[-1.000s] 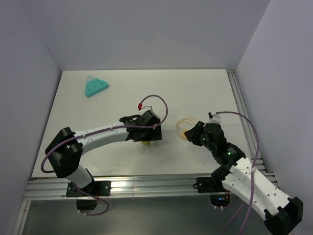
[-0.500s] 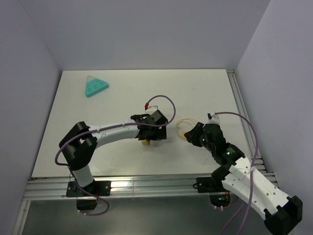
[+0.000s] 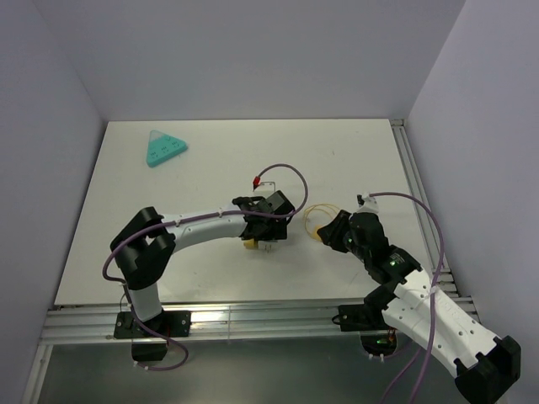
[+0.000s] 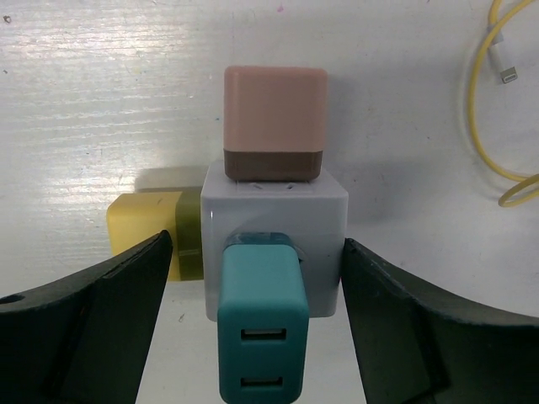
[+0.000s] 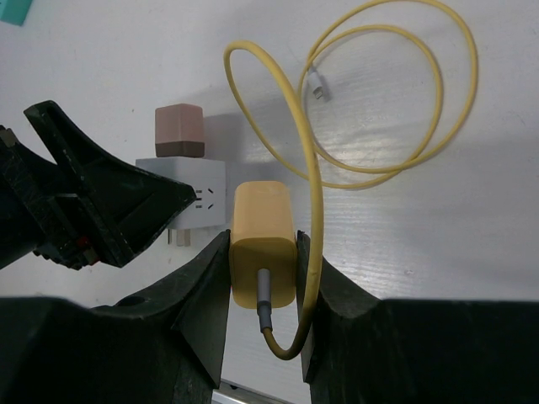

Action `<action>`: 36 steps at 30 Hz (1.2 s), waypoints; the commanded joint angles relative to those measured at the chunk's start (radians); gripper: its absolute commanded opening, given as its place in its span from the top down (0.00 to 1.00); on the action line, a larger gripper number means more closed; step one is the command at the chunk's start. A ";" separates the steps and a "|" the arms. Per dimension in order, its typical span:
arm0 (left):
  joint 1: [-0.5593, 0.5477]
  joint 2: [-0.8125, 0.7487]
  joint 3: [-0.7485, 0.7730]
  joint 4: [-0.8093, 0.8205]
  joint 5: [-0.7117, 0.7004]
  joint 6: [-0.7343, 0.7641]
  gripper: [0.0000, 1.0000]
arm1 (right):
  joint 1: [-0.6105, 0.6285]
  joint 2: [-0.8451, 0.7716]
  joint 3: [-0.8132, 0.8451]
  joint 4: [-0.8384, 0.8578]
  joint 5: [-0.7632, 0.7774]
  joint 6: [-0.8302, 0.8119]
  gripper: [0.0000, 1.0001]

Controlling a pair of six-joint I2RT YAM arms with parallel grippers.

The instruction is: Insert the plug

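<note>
A white socket cube (image 4: 274,231) lies on the table under my left gripper (image 4: 257,252), which is open with a finger on each side of it. A pink plug (image 4: 274,122) sits in its far face, a teal USB charger (image 4: 263,332) in its top face and a yellow plug (image 4: 143,231) on its left. My right gripper (image 5: 263,240) is shut on a yellow charger (image 5: 263,215) trailing a yellow cable (image 5: 379,101), just right of the cube (image 5: 181,189). In the top view the left gripper (image 3: 268,227) covers the cube and the right gripper (image 3: 327,229) is to its right.
A teal triangular block (image 3: 164,149) lies at the table's far left. The yellow cable's loops (image 3: 318,215) lie between the two grippers. A metal rail (image 3: 421,202) runs along the table's right edge.
My left arm has swung its elbow to the right and the left gripper has shifted slightly right over the cube. The right arm has not moved.
</note>
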 commanded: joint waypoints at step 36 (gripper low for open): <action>-0.037 -0.124 -0.108 0.150 0.004 0.064 1.00 | -0.009 -0.027 -0.022 0.041 -0.025 -0.025 1.00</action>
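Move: The white socket cube sits between the left hand's open fingers, its middle about 3 cm below the hand point and about 1 cm to its right, level front to back. The teal plug stands in its top, about 1 cm right of the hand point and 1 cm above it; the yellow plug is some 4 cm left and 3 cm below, the brown plug about 5 cm ahead, 1 cm right and 2 cm below. From the right hand, the cube lies roughly 14 cm left, 2 cm ahead and 9 cm below. The left fingers close by about a fifth of their range from nearly wide open, pinching the white socket cube by its left and right sides, below and either side of the standing teal plug, and their grip firms as they stop on it, while that hand eases about 1 cm back and half a centimetre to the right, tilting barely at all. The right hand keeps its grip on the yellow cable plug and sinks just under 1 cm early on, then stays nearly still, well to the right of the cube. ##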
